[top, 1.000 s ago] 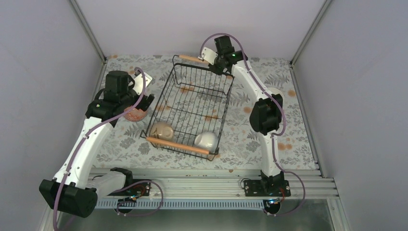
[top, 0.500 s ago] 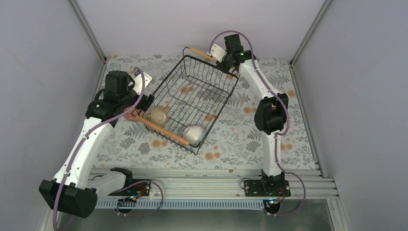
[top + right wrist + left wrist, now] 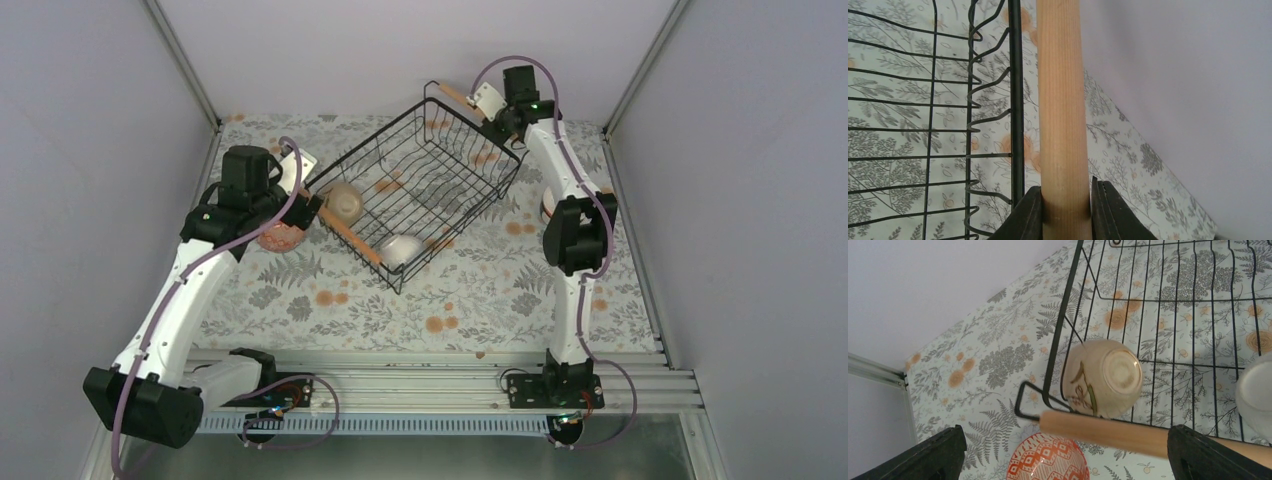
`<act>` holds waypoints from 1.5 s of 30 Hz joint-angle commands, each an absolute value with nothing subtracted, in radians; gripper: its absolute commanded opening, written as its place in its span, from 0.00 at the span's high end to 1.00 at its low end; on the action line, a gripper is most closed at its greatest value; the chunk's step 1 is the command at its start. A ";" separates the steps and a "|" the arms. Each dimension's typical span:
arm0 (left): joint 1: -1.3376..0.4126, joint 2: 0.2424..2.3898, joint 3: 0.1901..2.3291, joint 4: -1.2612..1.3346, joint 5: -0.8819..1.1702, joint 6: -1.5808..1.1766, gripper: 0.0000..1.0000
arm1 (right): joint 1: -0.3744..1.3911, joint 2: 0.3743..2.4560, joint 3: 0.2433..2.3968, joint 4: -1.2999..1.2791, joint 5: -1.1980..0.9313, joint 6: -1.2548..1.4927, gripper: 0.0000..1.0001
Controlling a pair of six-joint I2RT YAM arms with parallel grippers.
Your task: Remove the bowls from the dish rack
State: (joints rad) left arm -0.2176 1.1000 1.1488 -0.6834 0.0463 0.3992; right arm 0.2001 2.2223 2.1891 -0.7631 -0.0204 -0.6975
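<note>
The black wire dish rack (image 3: 430, 175) sits skewed on the table, its far wooden handle (image 3: 1060, 100) raised, with my right gripper (image 3: 1066, 200) shut on it. A beige bowl (image 3: 343, 202) and a white bowl (image 3: 400, 250) lie upturned inside, against the rack's near wooden handle (image 3: 1103, 432). An orange patterned bowl (image 3: 1045, 460) stands on the table outside the rack, just below that handle. My left gripper (image 3: 300, 215) hangs wide open over the orange bowl and the handle's end, holding nothing. The left wrist view shows the beige bowl (image 3: 1103, 377) bottom-up.
The floral tablecloth (image 3: 330, 300) covers the table. Grey walls close in at the back and both sides, and the rack's far corner is close to the back wall. An aluminium rail (image 3: 420, 375) runs along the near edge by the arm bases.
My right gripper has carried the far handle rightward and back, turning the rack. Its near end swung backward beside my left gripper, and both bowls shifted with it. The left arm stayed still.
</note>
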 commanded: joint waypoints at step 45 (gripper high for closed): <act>-0.209 1.208 1.163 -0.638 -0.064 0.330 0.00 | 0.217 1.638 1.850 -1.048 -0.191 -0.418 0.35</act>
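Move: The dish rack's far handle is already in the right fingers; the spot it is drawn to lies about 16 cm back and 2 cm right, level with the hand. The white-and-dark bowl stack stands roughly 14 cm back, 16 cm right and 14 cm below that hand. From the open left hand, the beige bowl is some 10 cm ahead, 9 cm right, 18 down; the white bowl 3 cm back, 23 right; the red patterned bowl level with the hand, 6 left. The rack's far handle, still pinched in the right hand, is pulled some 16 cm straight back towards the base at an even height, the wrist rolling and tipping down by about 25 degrees; the fingers then open, let go and rise about 9 cm off the handle. Meanwhile the left hand, fingers wide, eases about 4 cm down and forward towards the beige bowl. ##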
